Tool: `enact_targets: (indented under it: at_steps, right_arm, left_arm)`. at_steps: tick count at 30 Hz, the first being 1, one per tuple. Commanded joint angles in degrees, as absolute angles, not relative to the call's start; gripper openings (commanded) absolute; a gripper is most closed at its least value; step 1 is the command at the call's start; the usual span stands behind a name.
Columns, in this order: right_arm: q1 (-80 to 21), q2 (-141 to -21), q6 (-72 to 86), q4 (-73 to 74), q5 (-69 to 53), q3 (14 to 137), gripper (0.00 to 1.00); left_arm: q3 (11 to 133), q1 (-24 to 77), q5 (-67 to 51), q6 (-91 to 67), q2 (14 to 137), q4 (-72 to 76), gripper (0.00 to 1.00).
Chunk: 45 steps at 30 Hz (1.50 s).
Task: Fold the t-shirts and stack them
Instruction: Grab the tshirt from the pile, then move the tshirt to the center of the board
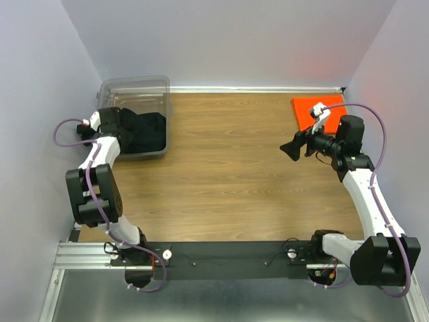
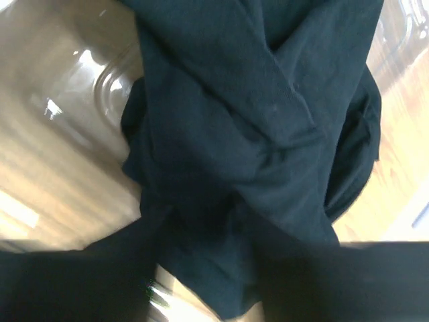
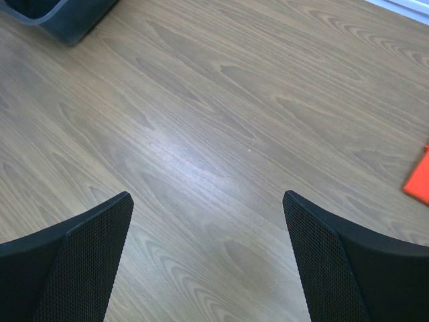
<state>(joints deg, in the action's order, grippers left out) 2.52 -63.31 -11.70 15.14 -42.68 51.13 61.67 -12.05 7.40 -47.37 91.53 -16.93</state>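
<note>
The black t-shirt lies crumpled inside the clear plastic bin at the back left. My left gripper reaches into that bin, right at the cloth. In the left wrist view the black t-shirt fills the frame and a bunched fold runs down between my dark, blurred fingers; my left gripper may or may not be pinching it. The orange t-shirt lies flat at the back right; its corner shows in the right wrist view. My right gripper hovers open over bare wood, left of the orange shirt.
The bin's clear wall curves close around the left gripper. A dark bin corner shows far off in the right wrist view. Grey walls close in the wooden table on three sides.
</note>
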Motion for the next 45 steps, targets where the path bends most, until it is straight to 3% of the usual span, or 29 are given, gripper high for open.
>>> enact_targets:
  at_steps: [1,3,7,12,16,22,29,45]
  right_arm:
    - [2.5,-62.8,-12.8,15.9,-41.0,50.7,1.00]
    - [2.5,-62.8,-12.9,15.9,-40.7,50.7,1.00]
    - [2.5,-63.2,-13.0,15.9,-40.7,50.8,1.00]
    - [2.5,-63.7,-13.0,15.9,-41.2,50.7,1.00]
    - [2.5,-64.3,-13.2,15.9,-41.0,50.7,1.00]
    - [2.5,-64.5,-13.6,15.9,-40.1,50.6,1.00]
    - [2.5,-64.3,-14.4,15.9,-38.3,50.5,1.00]
    - [2.5,-64.4,-15.4,15.9,-36.4,50.5,1.00]
  left_arm:
    - [66.7,-12.7,6.3,-45.8,94.7,-16.8,0.10]
    - [67.6,-12.6,4.1,-43.9,93.3,-15.8,0.00]
    - [67.8,-12.7,-1.6,-37.7,84.7,-10.4,0.00]
    - [62.8,-12.4,-27.4,-30.4,65.8,7.9,0.00]
    - [69.5,-7.7,-36.5,-33.8,59.5,18.9,0.00]
    - [84.8,2.2,-35.8,-37.9,59.6,22.0,0.00]
    - [90.5,11.9,-37.3,-40.2,64.4,22.8,0.00]
    - [80.1,29.5,-33.3,-34.3,69.5,22.9,0.00]
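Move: The dark t-shirt lies heaped in the clear bin, one end over the bin's left rim; its middle is about 4 cm to the right of the left hand, level with it fore and aft and some 2 cm lower, with cloth already between the part-open fingers. The bin's middle is roughly 6 cm right of that hand and 2 cm farther out. From the right hand the t-shirt is about 53 cm left, 9 cm ahead and 14 cm below. The t-shirt is pinched as the left fingers shut from about half open, then hoisted fast out of the bin, over 50 cm up while the hand draws back some 20 cm and sweeps right. The hand then sinks about 10 cm, still going right to roughly 35 cm in all, with the wrist swung up and clockwise until the shut fingers point level to the right. ##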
